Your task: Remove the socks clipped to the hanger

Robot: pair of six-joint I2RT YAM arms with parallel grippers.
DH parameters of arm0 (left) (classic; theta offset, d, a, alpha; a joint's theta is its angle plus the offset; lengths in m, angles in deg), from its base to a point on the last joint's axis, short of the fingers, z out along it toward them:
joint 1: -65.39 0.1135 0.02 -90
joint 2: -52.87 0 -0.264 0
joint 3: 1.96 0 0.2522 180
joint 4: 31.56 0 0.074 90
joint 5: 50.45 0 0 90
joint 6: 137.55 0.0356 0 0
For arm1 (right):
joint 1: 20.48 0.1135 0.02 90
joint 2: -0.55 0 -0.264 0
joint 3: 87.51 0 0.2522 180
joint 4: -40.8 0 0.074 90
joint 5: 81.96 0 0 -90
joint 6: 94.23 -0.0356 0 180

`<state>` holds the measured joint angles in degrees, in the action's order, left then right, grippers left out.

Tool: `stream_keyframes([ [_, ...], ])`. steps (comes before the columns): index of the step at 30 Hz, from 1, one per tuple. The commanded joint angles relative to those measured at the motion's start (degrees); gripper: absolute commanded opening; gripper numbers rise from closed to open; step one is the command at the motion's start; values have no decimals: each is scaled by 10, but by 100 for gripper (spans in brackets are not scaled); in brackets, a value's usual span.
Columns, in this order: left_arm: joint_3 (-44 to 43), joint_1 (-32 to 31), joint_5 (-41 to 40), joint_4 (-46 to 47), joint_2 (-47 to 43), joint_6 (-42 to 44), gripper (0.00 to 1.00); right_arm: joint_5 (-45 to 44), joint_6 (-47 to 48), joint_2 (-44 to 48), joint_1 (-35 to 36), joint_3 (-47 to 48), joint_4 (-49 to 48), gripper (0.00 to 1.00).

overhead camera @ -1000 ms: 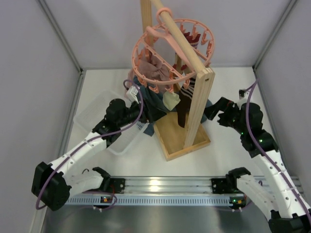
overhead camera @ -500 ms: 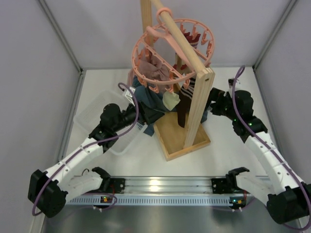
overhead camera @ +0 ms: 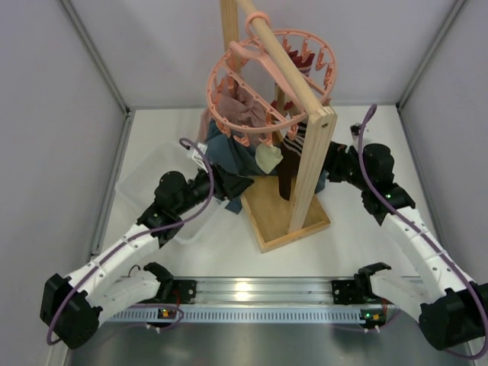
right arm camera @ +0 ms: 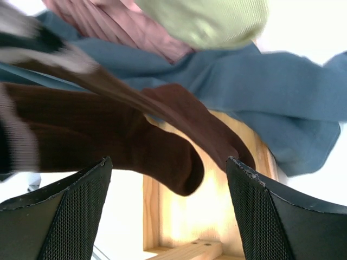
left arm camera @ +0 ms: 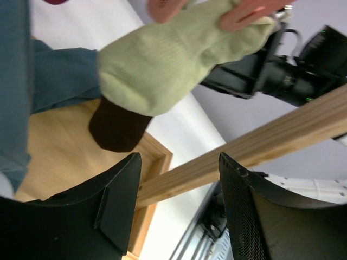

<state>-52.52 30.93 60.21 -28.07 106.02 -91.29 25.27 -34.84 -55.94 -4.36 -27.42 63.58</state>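
The salmon-pink round hanger [overhead camera: 271, 80] hangs on the wooden rack's bar. Clipped under it are a pale cream sock [overhead camera: 268, 158] [left arm camera: 179, 54], dark brown socks [overhead camera: 287, 181] [right arm camera: 108, 135] and a striped sock [overhead camera: 296, 139]. My left gripper [overhead camera: 233, 183] [left arm camera: 179, 184] is open just below and left of the cream sock, with nothing between its fingers [left arm camera: 116, 200]. My right gripper [overhead camera: 328, 171] [right arm camera: 168, 187] is open at the right of the rack post. A brown sock's toe [right arm camera: 181, 168] hangs just above the gap between its fingers [right arm camera: 271, 211].
A large blue-grey cloth [overhead camera: 232, 156] [right arm camera: 282, 92] and a dusty-pink garment [overhead camera: 244, 107] [right arm camera: 116, 21] hang from the same hanger. The rack's post [overhead camera: 313, 164] and base board [overhead camera: 286, 217] stand between the arms. A clear plastic bin [overhead camera: 149, 183] lies beside the left arm.
The right arm has moved in toward the hanging socks from the far right; the left has stayed about where it was. Both pairs of jaws have narrowed a little.
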Motion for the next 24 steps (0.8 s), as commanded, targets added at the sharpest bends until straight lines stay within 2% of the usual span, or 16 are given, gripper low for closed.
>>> stream_keyframes([
  [1, 21, -3, -81, 29, -12, 32, 63, 3, 9, 23, 8, 46, -4, 82],
  [7, 52, -3, -229, -17, -124, 66, 61, -19, 30, 30, 8, 39, 0, 83],
  [10, 15, -3, -233, -59, -128, 107, 61, -28, 22, 44, 7, 28, -38, 83],
  [11, 0, -3, -241, -103, -122, 117, 62, -25, 20, 43, 8, 32, -42, 83],
  [15, -74, -2, -261, -170, -100, 141, 62, -23, 14, 23, 8, 56, -15, 84],
  [20, -121, -3, -273, -188, -93, 147, 64, -30, 13, 25, 8, 40, -8, 85],
  [24, -171, -2, -216, -188, -59, 148, 64, -14, 13, 23, 8, 40, -14, 85],
])
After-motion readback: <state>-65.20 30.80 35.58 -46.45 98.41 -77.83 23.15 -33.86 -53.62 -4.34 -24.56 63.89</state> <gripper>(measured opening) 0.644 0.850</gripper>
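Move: From the left hand the pale green sock hangs about 9 cm ahead and 7 cm to the right, roughly level; the hanger's near rim is some 9 cm ahead and 9 cm above, barely 1 cm right. From the right hand the dark striped socks hang about 3 cm ahead and 10 cm to the left, near its height, while the wooden post stands about 7 cm back and 5 cm left. The left hand, half open and holding nothing, draws off leftward away from the pale green sock, first dipping about 2 cm and then climbing towards the hanger ring's height, to end some 7 cm left, 7 cm up and 3 cm forward of its start while the wrist swings about 25 degrees counter-clockwise and tips up 10. Beside the dark striped socks the right hand, still wide open, rises about 3.5 cm almost straight up, its fingers tipping up some 5 degrees, and then waits behind the post without gripping a sock. ##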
